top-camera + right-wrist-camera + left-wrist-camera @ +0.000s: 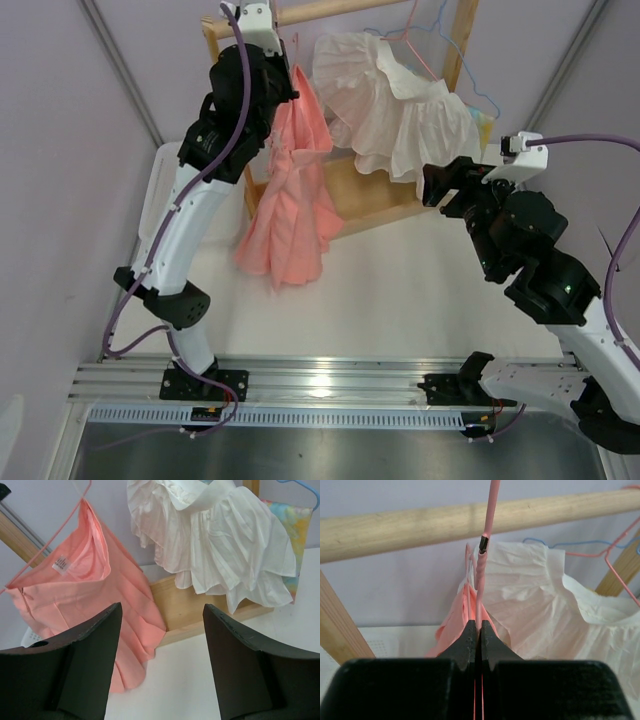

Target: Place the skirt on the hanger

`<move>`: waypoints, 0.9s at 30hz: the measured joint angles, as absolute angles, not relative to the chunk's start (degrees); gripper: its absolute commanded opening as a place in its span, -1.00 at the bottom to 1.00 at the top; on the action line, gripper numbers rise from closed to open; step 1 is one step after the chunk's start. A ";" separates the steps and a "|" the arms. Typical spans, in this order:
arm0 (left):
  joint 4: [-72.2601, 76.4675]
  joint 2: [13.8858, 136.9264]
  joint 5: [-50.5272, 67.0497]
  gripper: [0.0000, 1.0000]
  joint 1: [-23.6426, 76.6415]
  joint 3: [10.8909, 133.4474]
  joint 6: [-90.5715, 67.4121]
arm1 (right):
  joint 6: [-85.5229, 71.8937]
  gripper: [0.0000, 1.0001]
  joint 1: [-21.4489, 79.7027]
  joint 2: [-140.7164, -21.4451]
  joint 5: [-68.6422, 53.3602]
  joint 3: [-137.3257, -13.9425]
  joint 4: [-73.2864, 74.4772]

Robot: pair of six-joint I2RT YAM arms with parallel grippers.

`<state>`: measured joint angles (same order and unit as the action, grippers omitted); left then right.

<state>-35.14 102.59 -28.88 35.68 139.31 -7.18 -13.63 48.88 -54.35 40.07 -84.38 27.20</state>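
The salmon-pink skirt (290, 200) hangs in long folds from the pale-pink hanger (481, 575), beside the wooden rack's left post. My left gripper (479, 626) is shut on the hanger's twisted wire neck. The wire runs up across the wooden rail (395, 530) and out of the frame. In the right wrist view the skirt (85, 595) drapes from the hanger wire (55, 536), its waistband label showing. My right gripper (162, 615) stands open and empty, apart from the skirt. From above, the left gripper (285, 80) is high by the rail and the right gripper (435, 185) lower right.
A white ruffled garment (395, 105) hangs on the rail right of the skirt, on another pink hanger (620, 547). A light-blue hanger (580, 544) and a multicoloured cloth (287, 525) hang beyond it. The rack's wooden base (185, 605) lies behind the skirt's hem.
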 measured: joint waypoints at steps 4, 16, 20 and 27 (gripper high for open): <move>-32.71 103.00 -28.84 -1.00 33.50 139.44 -8.21 | -14.17 0.42 48.86 -54.00 40.03 -83.33 27.62; -35.05 103.94 -27.57 -1.00 28.67 134.67 -16.19 | -15.68 0.40 48.86 -53.39 38.89 -79.96 27.70; -31.35 101.30 -25.15 -0.88 28.62 124.57 -18.28 | -16.16 0.40 48.84 -52.80 38.59 -78.83 27.64; -25.45 89.69 -19.55 -0.10 28.32 107.57 -18.48 | -16.73 0.42 48.66 -52.53 38.33 -76.20 27.40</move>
<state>-25.45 89.69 -19.55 28.32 107.57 -18.48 -16.73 48.66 -52.53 38.33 -76.20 27.40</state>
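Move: The left gripper already holds the hanger's neck, with the skirt hanging some 22 cm below and about 3 cm ahead of it. The wooden rod's hanging spot lies about 6 cm ahead, 2 cm left and roughly 9 cm up; the left post stands 6 cm ahead and 13 cm left, its middle 15 cm below. The white skirt hangs about 15 cm ahead, 17 cm right and 8 cm lower. From the right hand the rod spot is some 22 cm ahead, 30 cm left and 14 cm up. Bring the left gripper forward and left, about 4 cm each way, keeping its grip on the hanger's neck, then sink some 8 cm so the hook comes down on the wooden rod. Tip the fingers down by roughly 10 degrees, part them from the wire and begin backing off. Let the empty, open right hand sink about 5 cm. ##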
